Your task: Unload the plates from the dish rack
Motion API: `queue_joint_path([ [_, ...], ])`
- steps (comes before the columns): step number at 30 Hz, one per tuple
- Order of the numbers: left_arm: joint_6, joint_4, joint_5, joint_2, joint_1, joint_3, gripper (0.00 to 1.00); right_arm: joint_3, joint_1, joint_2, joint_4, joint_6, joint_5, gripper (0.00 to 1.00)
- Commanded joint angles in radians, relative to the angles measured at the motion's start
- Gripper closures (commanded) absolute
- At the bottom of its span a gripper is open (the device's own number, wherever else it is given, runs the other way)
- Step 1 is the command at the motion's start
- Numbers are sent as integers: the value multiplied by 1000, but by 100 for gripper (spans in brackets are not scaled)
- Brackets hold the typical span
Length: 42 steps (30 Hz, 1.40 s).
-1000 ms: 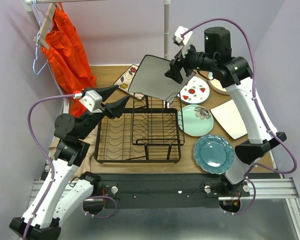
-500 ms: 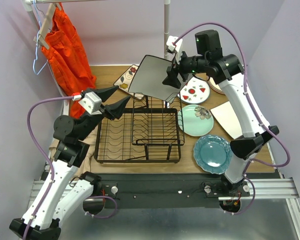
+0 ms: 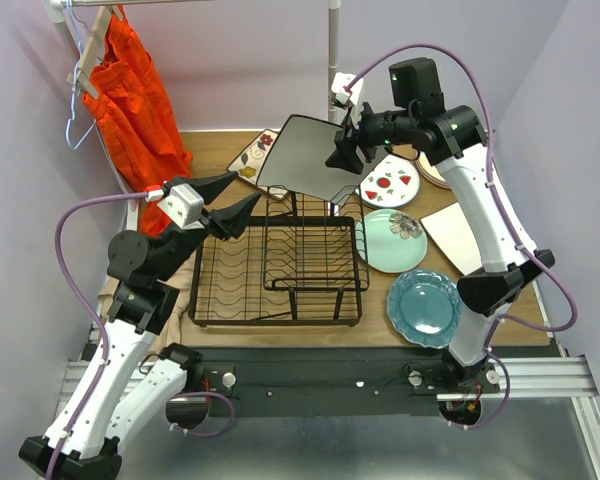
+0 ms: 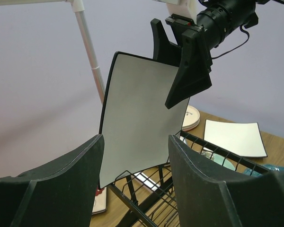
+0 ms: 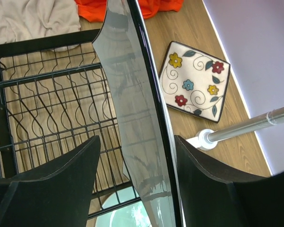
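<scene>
A grey-white square plate (image 3: 298,155) with a black rim stands tilted at the far end of the black wire dish rack (image 3: 280,270). My right gripper (image 3: 342,158) straddles its upper right edge. In the right wrist view the plate (image 5: 132,109) passes between the fingers of the right gripper (image 5: 137,142), with its rim close to the right finger and a gap to the left one. My left gripper (image 3: 242,190) hovers open at the rack's far left corner with nothing in it. In its own view the left gripper (image 4: 136,156) faces the plate (image 4: 137,123).
A flower-print plate (image 3: 252,152) lies behind the rack. To the right lie the red-fruit (image 3: 392,183), mint (image 3: 392,240), teal (image 3: 427,307), white square (image 3: 460,237) and cream-pink (image 3: 435,172) plates. An orange garment (image 3: 135,100) hangs at the back left, and a pole (image 3: 333,60) stands behind.
My right arm has shifted left and settled over the plate's edge, and its jaws have narrowed around it. The plate and the left arm have stayed still.
</scene>
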Motion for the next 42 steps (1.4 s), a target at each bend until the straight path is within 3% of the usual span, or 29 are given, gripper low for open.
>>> queue_joint_path([
  [1,5,30,7,-5,7,-7,34,6,4,-22,-27,-11,-56,32],
  [42,5,30,7,16,16,-10,34,-5,18,-25,28,9,44,55],
])
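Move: Between the right hand's open fingers passes the upper right edge of the grey-backed plate standing in the dish rack; its middle is about 5 cm to the left, 1 cm back and 8 cm below that hand. Some 33 cm down on the table lie the flowered plate, 22 cm ahead and 19 cm left, and the watermelon plate, 18 cm ahead and 18 cm right. From the left hand the grey-backed plate is roughly 13 cm ahead, 17 cm right and 12 cm lower. Closing part-way around the grey-backed plate's upper right edge, the right fingers go from well open to a little under half open, the far finger drawing the edge back towards the near one. Meanwhile the hand eases about 1 cm back and 1 cm up, mostly midway, then all but stays, its wrist hardly turning. ##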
